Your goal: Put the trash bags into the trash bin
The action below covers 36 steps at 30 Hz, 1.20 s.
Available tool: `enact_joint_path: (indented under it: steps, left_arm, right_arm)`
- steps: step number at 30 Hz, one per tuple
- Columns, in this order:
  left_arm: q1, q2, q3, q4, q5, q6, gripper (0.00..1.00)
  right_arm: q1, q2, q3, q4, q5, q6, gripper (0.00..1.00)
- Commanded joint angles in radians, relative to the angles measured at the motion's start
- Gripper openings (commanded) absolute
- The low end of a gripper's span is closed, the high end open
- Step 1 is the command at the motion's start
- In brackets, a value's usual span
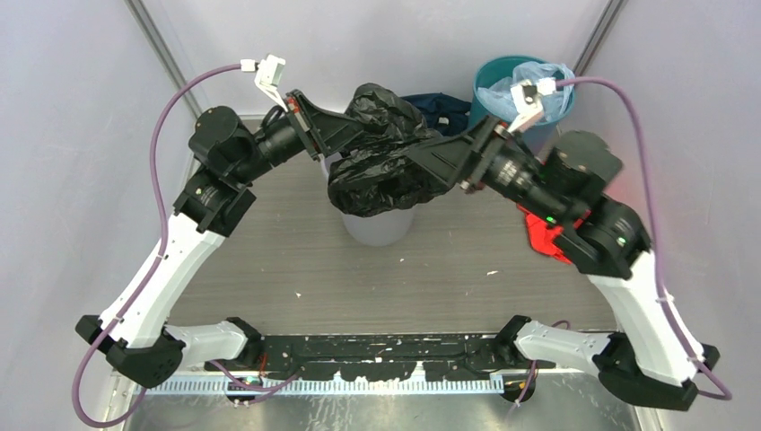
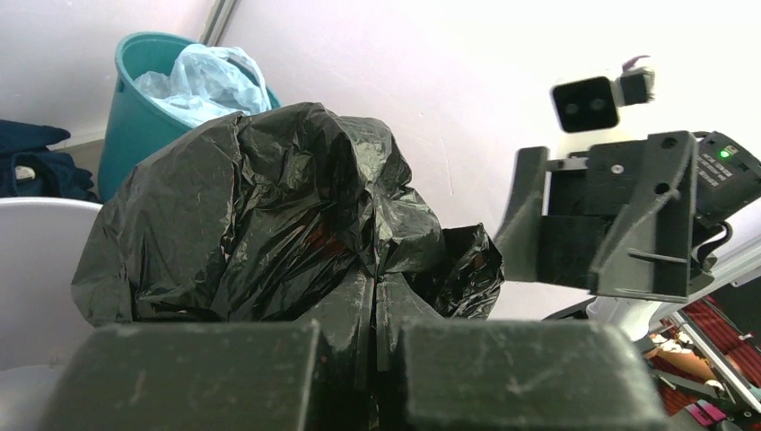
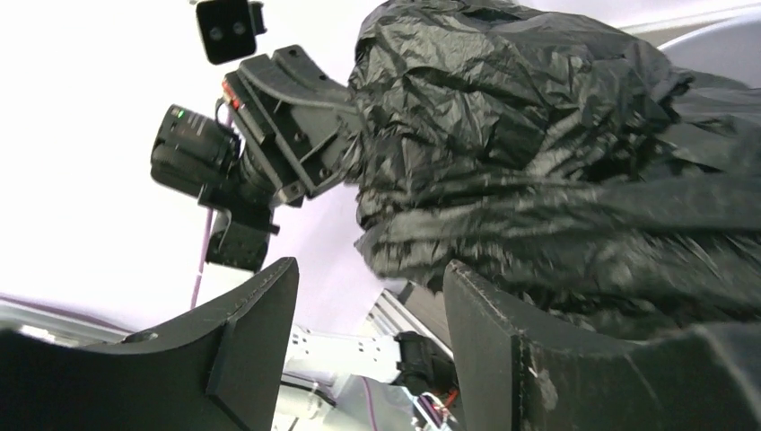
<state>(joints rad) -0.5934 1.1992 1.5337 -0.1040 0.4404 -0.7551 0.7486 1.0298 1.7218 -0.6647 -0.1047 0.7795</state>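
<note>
The black trash bag (image 1: 381, 153) bulges in a crumpled heap over the mouth of the light grey trash bin (image 1: 377, 226), draping down its rim. My left gripper (image 1: 345, 135) comes in from the left and is shut on a fold of the bag (image 2: 260, 206), with thin plastic pinched between its jaws (image 2: 375, 292). From the right, my right gripper (image 1: 426, 163) stands open against the bag's side. In the right wrist view its gap (image 3: 368, 287) holds nothing, and the bag (image 3: 538, 153) lies just above one fingertip (image 3: 485, 314). The bin's inside is hidden.
A teal bin (image 1: 502, 76) holding a pale blue plastic bag (image 1: 538, 90) stands at the back right. A navy cloth (image 1: 440, 108) lies behind the grey bin. A red bundle (image 1: 546, 238) sits under the right arm. Walls close in on three sides.
</note>
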Motion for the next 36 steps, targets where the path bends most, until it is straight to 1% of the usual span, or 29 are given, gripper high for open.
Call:
enact_joint_path:
  steps: [1,8,15,21,28,36]
  left_arm:
    - [0.005,-0.024,-0.024,0.090,-0.031,0.000,0.00]
    - [0.005,-0.037,-0.070,0.096,-0.038,0.019,0.00]
    - [0.005,-0.046,-0.088,0.098,-0.028,0.031,0.00]
    - [0.005,-0.052,-0.080,0.080,-0.032,0.054,0.00]
    - [0.006,-0.049,-0.067,0.056,-0.042,0.079,0.00]
    - [0.009,-0.048,-0.067,0.038,-0.058,0.095,0.00]
  right_arm:
    - [0.000,0.042,-0.047,0.247,-0.012,0.154,0.65]
    - [0.001,0.077,-0.109,0.408,0.039,0.289,0.65]
    - [0.001,0.111,-0.149,0.471,0.060,0.352,0.63]
    - [0.000,0.144,-0.168,0.484,0.035,0.388,0.63]
    - [0.000,0.099,-0.220,0.493,0.028,0.401,0.63]
    - [0.000,0.054,-0.244,0.452,0.011,0.395,0.62]
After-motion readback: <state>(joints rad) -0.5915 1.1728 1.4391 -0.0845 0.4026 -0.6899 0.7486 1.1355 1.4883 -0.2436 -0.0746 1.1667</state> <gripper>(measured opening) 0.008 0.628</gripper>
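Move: The black trash bag hangs from the left fingers, its middle about 5 cm back, 6 cm right and 6 cm below them. From the right hand it lies some 8 cm left, 1 cm ahead and 5 cm below; the left gripper is 13 cm left, 6 cm ahead, about level. The grey bin stands below, about 9 cm left and 8 cm ahead of the right hand, its middle 36 cm down. Open right hand, rolling, reaches 10 cm forward-left across the bag, easing back slightly; left lowers its grip 3 cm. ##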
